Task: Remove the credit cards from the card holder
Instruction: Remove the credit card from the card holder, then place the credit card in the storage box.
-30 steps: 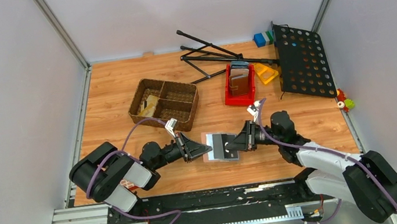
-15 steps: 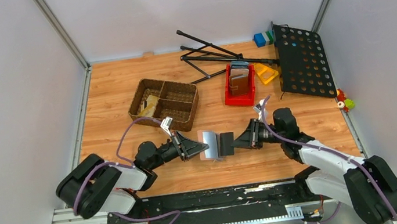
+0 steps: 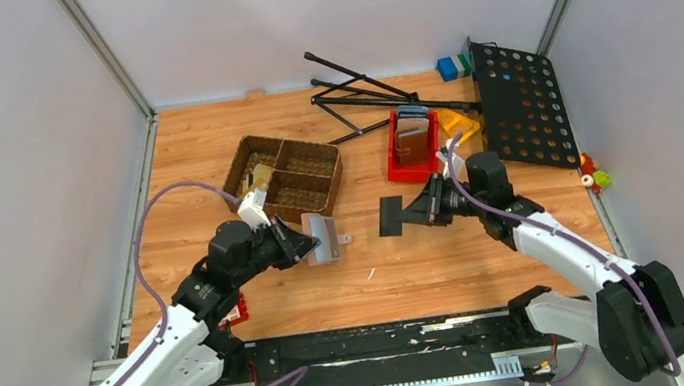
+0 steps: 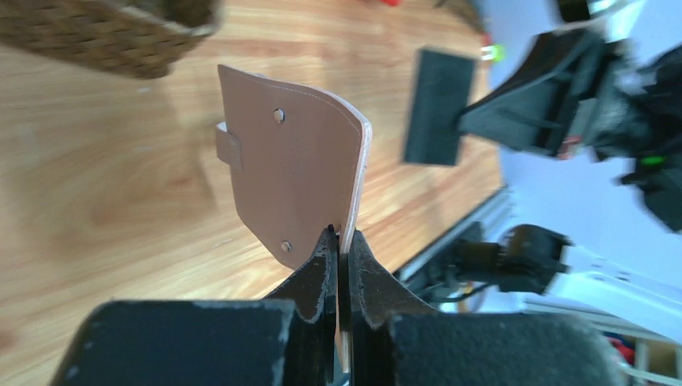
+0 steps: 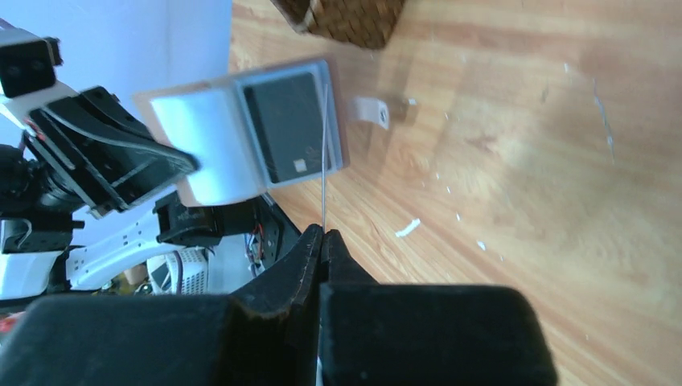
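Note:
My left gripper is shut on an edge of the card holder, which hangs above the table. In the left wrist view its taupe-brown outside rises from my shut gripper. My right gripper is shut on a black credit card, held in the air clear of the holder, a short gap to its right. The left wrist view shows that card flat on. From the right wrist it is a thin edge above my shut gripper. The holder's light grey inside faces that camera, with a dark panel.
A wicker basket with compartments stands just behind the left gripper. A red bin holding wallets sits behind the right gripper. Further back lie a black folded stand, a perforated black plate, a yellow piece and blue and green blocks.
The two grippers have pulled apart. The black card has come out of the holder and moved right and back with the right gripper; the left arm has carried the holder left.

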You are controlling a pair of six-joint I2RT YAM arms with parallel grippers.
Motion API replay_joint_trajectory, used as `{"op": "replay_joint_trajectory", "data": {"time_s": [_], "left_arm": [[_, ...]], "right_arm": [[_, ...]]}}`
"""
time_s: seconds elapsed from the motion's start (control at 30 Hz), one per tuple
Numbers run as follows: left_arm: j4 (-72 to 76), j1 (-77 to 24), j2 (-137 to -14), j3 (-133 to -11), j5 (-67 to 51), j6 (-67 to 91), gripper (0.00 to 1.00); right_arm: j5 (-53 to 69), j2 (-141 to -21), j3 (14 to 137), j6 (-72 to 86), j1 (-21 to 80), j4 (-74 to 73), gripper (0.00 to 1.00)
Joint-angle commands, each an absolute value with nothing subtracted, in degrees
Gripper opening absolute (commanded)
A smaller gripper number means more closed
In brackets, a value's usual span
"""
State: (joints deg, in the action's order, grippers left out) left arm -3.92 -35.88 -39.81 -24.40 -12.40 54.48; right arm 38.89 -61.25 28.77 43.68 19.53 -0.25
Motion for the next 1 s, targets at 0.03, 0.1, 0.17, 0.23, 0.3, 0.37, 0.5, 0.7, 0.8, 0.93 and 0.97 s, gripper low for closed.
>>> {"op": "replay_joint_trajectory", "data": {"time_s": [0.03,0.1,0.17,0.23,0.3,0.37,0.5,0.7,0.8,0.93,0.97], "left_arm": [[-29.6,-35.52,-40.83,-33.87,-2.09,40.74,0.0],[-33.03,-35.51,-40.32,-36.75,-0.22,38.58,0.0],[-36.65,-35.52,-40.81,-39.62,2.96,36.61,0.0],[-40.9,-35.55,-42.02,-42.17,5.56,36.27,0.0],[-44.1,-35.56,-42.24,-43.84,8.93,36.6,0.0],[-45.79,-35.51,-41.16,-44.48,12.77,37.32,0.0],[-48.18,-35.51,-38.9,-45.87,19.35,37.42,0.0],[-50.34,-35.54,-38.81,-48.74,23.73,35.25,0.0],[-50.38,-35.52,-38.72,-48.87,23.91,34.85,0.0],[-49.92,-35.51,-38.67,-48.87,23.28,34.22,0.0],[-49.76,-35.52,-38.65,-48.87,22.98,34.13,0.0]], "right_arm": [[32.94,-67.0,41.54,37.37,23.4,-5.86,0.0],[29.71,-71.1,48.15,32.75,25.86,-10.45,0.0],[30.41,-76.03,54.52,26.4,27.92,-13.25,0.0],[32.72,-81.46,61.38,18.38,29.52,-16.4,0.0],[30.25,-87.95,69.55,9.09,31.35,-23.0,0.0],[26.41,-93.85,77.74,2.55,33.01,-29.64,0.0],[21.73,-104.63,91.02,-2.47,34.86,-34.71,0.0],[16.34,-114.56,104.75,-4.41,34.99,-35.85,0.0],[13.26,-117.85,110.01,-7.87,34.98,-36.76,0.0],[12.7,-120.65,114.33,-10.98,34.98,-36.61,0.0],[12.99,-121.32,115.85,-11.61,35.0,-36.99,0.0]]}}
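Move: The right gripper already holds the dark card. The basket's far right compartment lies about 20 cm ahead, 16 cm left and 10 cm below it; the near right compartment is 12 ahead, 19 left; the red bin is 17 ahead, 5 right. From the left gripper, which holds the card holder, the red block sits roughly 8 cm back, 19 left and 16 below, the far right compartment 21 ahead, 1 right and 14 below. Swing the right gripper with its card forward about 20 cm and left some 13 cm, arcing up about 5 cm and back down, to the far right compartment of the basket, tipping the fingers steeply down. Meanwhile, carry the card holder left about 14 cm, turning the left fingers from pointing rightward to forward and down. Keep both grips shut. ##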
